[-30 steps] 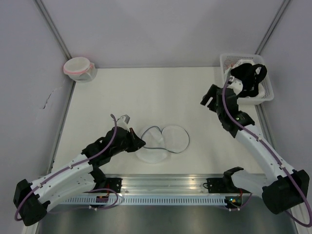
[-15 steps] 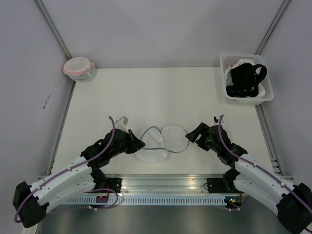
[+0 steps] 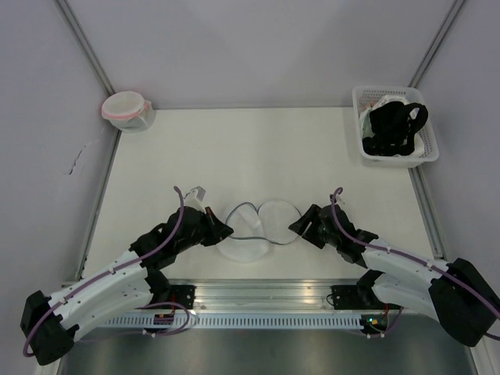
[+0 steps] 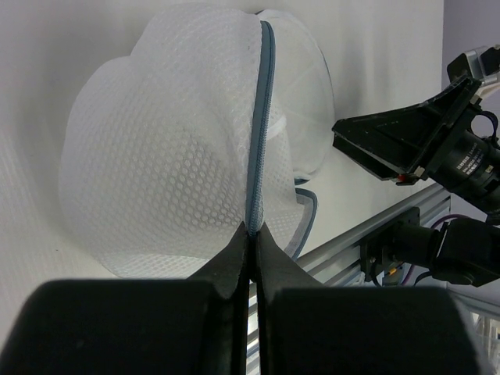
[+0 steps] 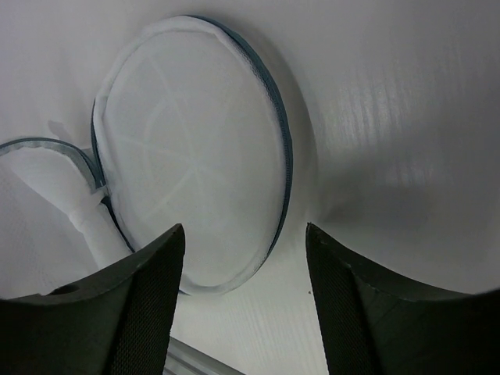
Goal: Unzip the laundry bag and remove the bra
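Note:
The laundry bag lies unzipped at the table's near middle, its two white mesh halves spread apart. My left gripper is shut on its grey-blue rim, with the mesh bulging just beyond the fingertips. At the bag's right edge my right gripper stands open. The round flat half of the bag lies just ahead of its fingers, and nothing is between them. The bra, black with thin straps, lies in the white basket at the far right.
A round white pouch with a pink rim sits at the far left corner. The metal rail runs along the near edge. Both arms are near the bag, the right gripper across the bag from the left gripper.
The right arm swung from the basket at the far right down to the bag's right edge, leaving the bra in the basket. Its jaws narrowed somewhat. The left arm has not moved.

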Action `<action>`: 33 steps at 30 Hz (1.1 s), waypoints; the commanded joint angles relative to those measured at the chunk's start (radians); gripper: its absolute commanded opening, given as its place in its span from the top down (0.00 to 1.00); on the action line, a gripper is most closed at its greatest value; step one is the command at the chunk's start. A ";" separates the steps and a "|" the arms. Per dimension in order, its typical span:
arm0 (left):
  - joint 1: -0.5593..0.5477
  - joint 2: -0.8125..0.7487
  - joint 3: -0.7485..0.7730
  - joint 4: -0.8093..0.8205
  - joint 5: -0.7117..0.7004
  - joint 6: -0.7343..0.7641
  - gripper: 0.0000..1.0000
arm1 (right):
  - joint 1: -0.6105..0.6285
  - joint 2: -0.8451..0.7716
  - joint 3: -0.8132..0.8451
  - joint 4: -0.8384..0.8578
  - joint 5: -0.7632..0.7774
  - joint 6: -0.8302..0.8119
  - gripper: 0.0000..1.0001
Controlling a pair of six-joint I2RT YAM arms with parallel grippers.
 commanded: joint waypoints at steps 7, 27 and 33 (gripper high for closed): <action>-0.002 -0.025 -0.011 0.034 -0.003 -0.030 0.98 | 0.066 0.059 0.002 0.108 0.088 0.037 0.69; -0.002 0.194 0.086 0.324 0.026 0.060 0.98 | 0.250 0.072 0.580 -0.323 0.363 -0.607 0.99; 0.000 0.350 0.172 0.451 -0.020 0.102 0.98 | 0.462 0.224 0.761 -0.466 0.632 -0.723 1.00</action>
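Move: The near-right rim of the laundry bag's flap lies between the right hand's open fingers, about 1 cm ahead, 1 cm left and 2 cm below. The flap's middle is some 4 cm ahead, 5 cm left and 3 cm below; the mesh body sits 15 cm left, 1 cm back and 2 cm below. From the left hand, that rim is roughly 21 cm right, level fore and aft, and 9 cm down. Right hand pinches the flap's rim, lifts some 17 cm, then swings left; left hand, still gripping, goes forward-right. ##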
